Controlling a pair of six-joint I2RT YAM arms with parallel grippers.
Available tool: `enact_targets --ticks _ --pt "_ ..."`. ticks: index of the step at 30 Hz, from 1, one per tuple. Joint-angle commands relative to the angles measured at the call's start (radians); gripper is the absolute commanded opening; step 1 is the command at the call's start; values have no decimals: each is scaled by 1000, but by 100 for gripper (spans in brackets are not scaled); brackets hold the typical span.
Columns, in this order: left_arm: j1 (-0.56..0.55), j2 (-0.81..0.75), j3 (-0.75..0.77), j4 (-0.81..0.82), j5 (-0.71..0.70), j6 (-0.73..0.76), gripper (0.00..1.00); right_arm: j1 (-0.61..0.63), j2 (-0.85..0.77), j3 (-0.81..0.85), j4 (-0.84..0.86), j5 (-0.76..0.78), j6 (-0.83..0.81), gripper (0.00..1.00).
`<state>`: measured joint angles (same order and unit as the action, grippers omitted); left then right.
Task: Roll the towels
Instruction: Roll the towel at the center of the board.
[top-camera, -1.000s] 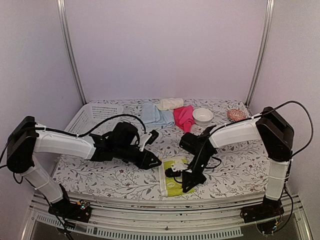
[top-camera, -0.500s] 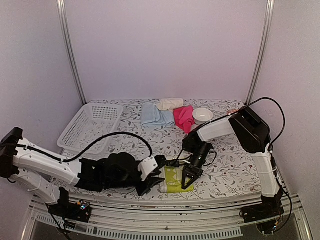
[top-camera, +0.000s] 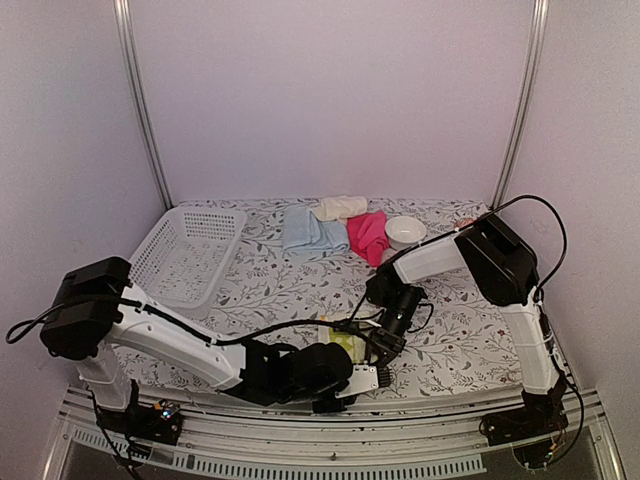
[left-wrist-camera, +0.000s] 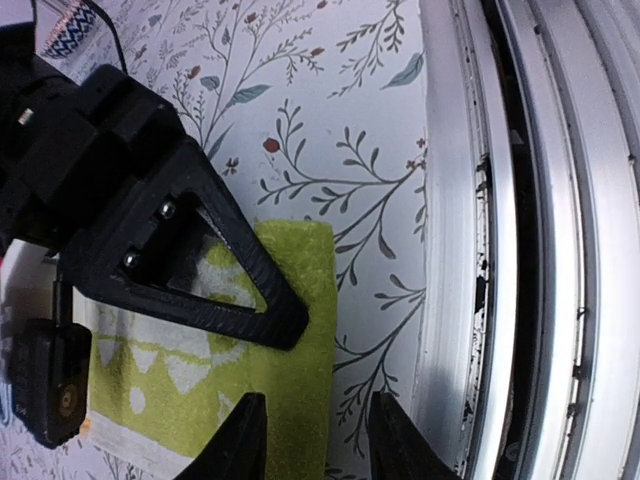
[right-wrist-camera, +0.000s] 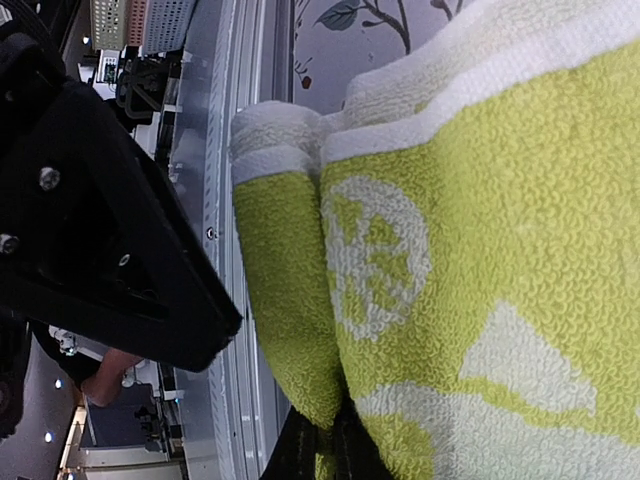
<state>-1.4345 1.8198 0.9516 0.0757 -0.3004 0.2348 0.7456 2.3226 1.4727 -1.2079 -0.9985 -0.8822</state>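
Note:
The yellow-green towel (top-camera: 343, 344) with its white pattern lies near the table's front edge, partly covered by both grippers. My right gripper (top-camera: 385, 346) is shut on a fold of this towel (right-wrist-camera: 420, 250), which bunches tightly between its fingertips (right-wrist-camera: 325, 455). My left gripper (left-wrist-camera: 315, 445) is open and straddles the towel's front edge (left-wrist-camera: 290, 350), one finger over the cloth and one over the table cover. The light blue towel (top-camera: 308, 232), cream towel (top-camera: 340, 207) and hot pink towel (top-camera: 368, 236) lie at the back.
A white basket (top-camera: 185, 255) stands at the back left. A white bowl (top-camera: 405, 232) sits beside the pink towel. The metal front rail (left-wrist-camera: 520, 250) runs just beside my left fingers. The floral table cover (top-camera: 290, 285) spans the middle.
My left arm has swung down along the front edge and brought its gripper to the yellow-green towel's near side. The right gripper has stayed shut on the towel and shifted slightly back.

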Motion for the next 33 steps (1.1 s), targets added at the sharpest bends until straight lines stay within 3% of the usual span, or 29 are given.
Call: enact_targets --ticks 1,7,12,16,18,21,23,26,33 --pt "0 50 40 -36 -60 47 38 6 67 -26 82 167 5 4" --pt "2 96 59 -27 -122 67 37 6 67 -29 84 167 8 4" --pt "10 107 56 -26 -115 74 29 6 63 -29 81 161 7 4" --pt "16 105 54 -30 -101 70 16 7 57 -29 78 156 6 5" --pt "19 101 53 -32 -84 64 11 6 40 -28 62 147 -1 9" --pt "31 101 53 -48 -64 47 3 0 -55 -21 17 120 -59 25" --pt "36 90 48 -51 -47 37 0 -19 -105 -4 2 94 -72 30" --pt "56 49 41 -50 19 4 0 -60 -134 51 -34 58 -78 30" --pt "218 43 113 -142 389 -143 0 -178 -273 59 22 46 -18 31"
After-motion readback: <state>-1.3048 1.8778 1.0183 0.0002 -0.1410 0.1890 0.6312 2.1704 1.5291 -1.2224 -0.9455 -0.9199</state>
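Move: Just below the left hand's open fingers lies the towel's folded near end, its middle about 2 cm ahead, 1 cm to the right and 4 cm down. The towel's body stretches out beyond, centred some 9 cm ahead and 1 cm to the left; the board's front edge is roughly 4 cm back. The right hand already pinches that near end towards its right side, with the end's middle about 3 cm to its left and 1 cm back. Sinking about 2.5 cm while easing some 2 cm forward, the left hand brings its part-open fingers down around the folded near end and shuts them on it, as the right hand stays put with its pinch. Only then does the right hand open, come free and rise about 5 cm while going some 6 cm forward over the towel; the left keeps its grip and starts to edge forward, its wrist tilting a little. ##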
